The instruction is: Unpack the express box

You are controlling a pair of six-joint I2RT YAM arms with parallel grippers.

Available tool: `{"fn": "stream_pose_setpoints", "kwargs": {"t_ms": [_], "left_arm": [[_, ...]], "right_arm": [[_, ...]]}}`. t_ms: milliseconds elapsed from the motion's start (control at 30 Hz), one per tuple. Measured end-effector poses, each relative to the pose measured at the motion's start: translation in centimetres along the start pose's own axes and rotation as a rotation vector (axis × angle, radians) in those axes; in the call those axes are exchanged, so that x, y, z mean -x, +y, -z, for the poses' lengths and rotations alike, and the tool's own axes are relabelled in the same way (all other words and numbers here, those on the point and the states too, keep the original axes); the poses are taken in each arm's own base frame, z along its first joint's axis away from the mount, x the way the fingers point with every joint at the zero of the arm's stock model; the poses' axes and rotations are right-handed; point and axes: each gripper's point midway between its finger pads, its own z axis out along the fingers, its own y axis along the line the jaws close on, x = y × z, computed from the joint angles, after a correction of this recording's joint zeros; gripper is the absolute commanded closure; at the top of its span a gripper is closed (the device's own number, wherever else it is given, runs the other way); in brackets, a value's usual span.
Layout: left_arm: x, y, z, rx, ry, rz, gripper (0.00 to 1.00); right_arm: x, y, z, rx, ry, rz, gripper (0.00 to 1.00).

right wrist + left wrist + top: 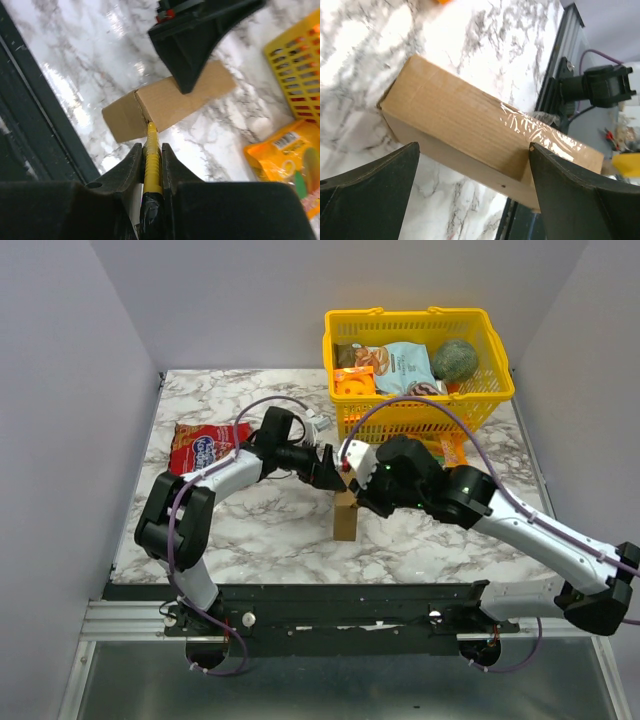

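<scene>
The express box [346, 516], plain brown cardboard with clear tape, stands on the marble table [270, 530] in the middle. My left gripper [330, 468] hovers at its far end, open, with one of its wide black fingers [370, 190] over the box [465, 120] and nothing pinched between them. From the right, my right gripper [352, 480] is shut on a yellow utility knife [152, 160]. The knife's tip meets the corner seam of the box [170, 100] at its near end. A left finger [200, 35] hangs over the box's top in the right wrist view.
A yellow plastic basket [410, 315] holding snack packs and a green ball stands at the back right. An orange snack bag [285, 160] lies in front of it. A red snack bag [205, 447] lies at the left. The table's black front rail [340, 592] runs close to the box.
</scene>
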Motion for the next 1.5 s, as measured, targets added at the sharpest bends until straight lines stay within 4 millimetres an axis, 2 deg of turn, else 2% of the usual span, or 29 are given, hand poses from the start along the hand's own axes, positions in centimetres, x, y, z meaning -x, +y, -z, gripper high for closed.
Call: {"fn": "stream_pose_setpoints", "kwargs": {"t_ms": [100,233,400,600,733,800,900,967,1067,1200,1300,1367,1467,1500], "left_arm": [[1.6,-0.2,0.6,0.045,-0.006,-0.036,0.01],[1.6,0.1,1.1,0.092,0.025,-0.048,0.01],[-0.1,0.7,1.5,0.129,0.078,-0.002,0.01],[-0.9,0.9,1.9,0.156,0.096,0.02,0.01],[-0.7,1.2,2.2,0.173,0.089,0.011,0.01],[-0.8,1.5,2.3,0.189,0.09,0.01,0.01],[-1.0,2.3,2.8,0.243,0.097,0.01,0.01],[-1.2,2.8,3.4,0.294,0.106,0.003,0.01],[-0.8,2.9,4.8,0.381,0.105,-0.02,0.01],[1.6,2.1,7.5,0.5,0.066,-0.082,0.01],[3.3,1.5,8.9,0.557,0.038,-0.126,0.01],[4.1,2.0,9.9,0.614,0.032,-0.153,0.01],[4.3,2.7,10.4,0.661,0.046,-0.16,0.01],[4.5,3.2,10.4,0.679,0.055,-0.164,0.01]], "right_arm": [[0.2,-2.7,1.8,-0.089,-0.053,-0.023,1.0],[-1.3,-4.5,2.3,-0.156,-0.075,-0.024,1.0],[-3.5,-3.5,0.8,-0.108,-0.043,-0.001,1.0],[-3.0,-0.8,1.0,0.056,-0.072,0.056,1.0],[-2.8,-1.3,2.1,0.026,-0.085,0.069,1.0],[-3.3,-3.0,2.8,-0.072,-0.089,0.082,1.0],[-5.3,-5.4,3.6,-0.224,-0.096,0.144,1.0],[-7.5,-6.8,3.6,-0.329,-0.116,0.232,1.0],[-11.2,-7.5,2.6,-0.434,-0.131,0.398,1.0],[-14.7,-7.5,1.0,-0.501,-0.128,0.544,1.0],[-15.2,-7.6,0.7,-0.544,-0.161,0.606,1.0],[-15.2,-7.6,0.8,-0.583,-0.2,0.651,0.98],[-15.6,-7.4,0.8,-0.613,-0.238,0.694,0.88],[-15.8,-7.2,0.7,-0.616,-0.248,0.706,0.8]]}}
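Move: The express box stands on its narrow side between the hands. From the left hand its middle is about 3 cm back, 2 cm to the right and 7 cm below. From the knife-holding right hand it lies some 7 cm ahead, 3 cm to the left and 17 cm down. The orange bag is roughly 17 cm ahead of the right hand, 18 cm to its right and 21 cm below. The box is left alone as both hands clear it. The already open left hand dithers a little, then goes left about 10 cm, forward and up, its fingers tipping some 30 degrees further down. The right hand, still gripping the yellow knife, jogs right and forward, eases back, then sweeps right and about 10 cm down beside the box, its fingers swinging up to point forward towards the orange bag. ##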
